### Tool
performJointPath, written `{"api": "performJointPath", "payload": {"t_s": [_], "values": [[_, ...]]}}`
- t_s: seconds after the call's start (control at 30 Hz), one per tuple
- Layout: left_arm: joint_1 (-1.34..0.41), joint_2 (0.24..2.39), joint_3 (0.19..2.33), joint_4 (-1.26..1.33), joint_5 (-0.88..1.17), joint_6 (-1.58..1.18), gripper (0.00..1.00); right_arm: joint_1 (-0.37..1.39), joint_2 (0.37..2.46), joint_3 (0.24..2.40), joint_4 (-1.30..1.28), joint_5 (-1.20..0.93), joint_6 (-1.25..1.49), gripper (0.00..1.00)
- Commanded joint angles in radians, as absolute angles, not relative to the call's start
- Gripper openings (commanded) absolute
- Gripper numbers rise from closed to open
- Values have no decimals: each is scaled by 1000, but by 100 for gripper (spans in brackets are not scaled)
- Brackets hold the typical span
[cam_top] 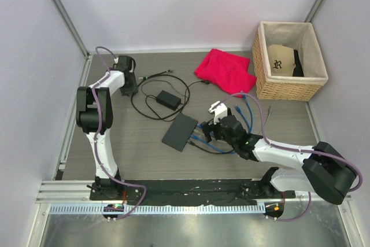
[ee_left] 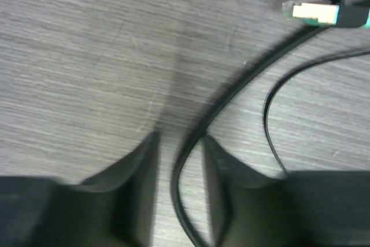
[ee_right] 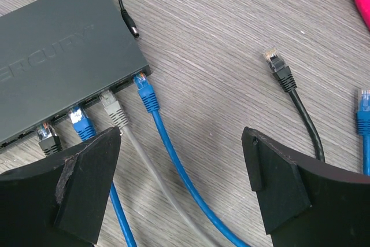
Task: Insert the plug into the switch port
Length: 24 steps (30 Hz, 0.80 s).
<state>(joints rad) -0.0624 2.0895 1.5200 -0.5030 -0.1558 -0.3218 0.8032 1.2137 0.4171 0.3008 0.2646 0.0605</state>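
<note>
The switch point(cam_top: 180, 131) point(ee_right: 58, 67) lies flat mid-table, a dark box with black, blue, grey and blue plugs seated along one edge. My right gripper point(cam_top: 207, 131) point(ee_right: 182, 143) hovers open and wide over the blue point(ee_right: 167, 143) and grey cables leaving those ports, holding nothing. Just right of it lie a loose black plug point(ee_right: 277, 65) and a loose blue plug point(ee_right: 363, 105). At the far left my left gripper point(cam_top: 132, 88) point(ee_left: 180, 143) is closing on a flat black cable point(ee_left: 231, 85) running loose between its fingers. That cable's plug point(ee_left: 312, 11) point(cam_top: 171, 72) rests on the table beyond.
A black power brick point(cam_top: 169, 99) and its thin cord lie behind the switch, with its barrel connector point(ee_right: 132, 27) loose beside the switch's corner. A red cloth point(cam_top: 225, 70) and a wicker basket point(cam_top: 286, 91) holding a cap stand at the back right.
</note>
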Motion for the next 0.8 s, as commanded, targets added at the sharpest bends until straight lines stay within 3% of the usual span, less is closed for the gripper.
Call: {"api": "performJointPath", "payload": {"t_s": [0.0,0.07,0.17,0.33,0.57,0.77], "values": [[-61,2125,1536,-701,-277,-288,30,801,1209,456,313,259,77,94],[-54,2108,1532,-722,-340,-301,14,801,1207,454,311,255,77,93],[-34,2044,1519,-744,-448,-350,0,801,1204,454,308,253,75,93],[-25,1889,1494,-772,-681,-422,0,801,1207,459,301,241,74,93],[-105,1637,1494,-732,-779,-411,0,801,1174,448,307,230,81,92],[-238,1554,1760,-820,-844,-362,0,801,1140,439,304,239,109,92]]}}
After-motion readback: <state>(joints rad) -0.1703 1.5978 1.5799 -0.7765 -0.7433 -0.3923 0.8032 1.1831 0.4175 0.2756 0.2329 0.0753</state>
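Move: The black cable to pinch lies right at the left fingertips, only about 1 cm below them. Its loose end is some 10 cm ahead and 16 cm to the right; another cable's teal-marked plug is about 7 cm ahead and 4 cm right. The power adapter sits roughly 5 cm back and 16 cm right. From the right hand, the stretch of black cable to pinch is about 21 cm ahead, 34 cm left and 6 cm lower. Shut the left fingers on the black cable, starting a slide back and to the left close over the table as they close. Keep the pinch and swing up fast, some 23 cm, away from the table, easing back to the right near the top; tilt the fingers outward and let the hand's left side rise as you climb, about 35 degrees of turn in all. ##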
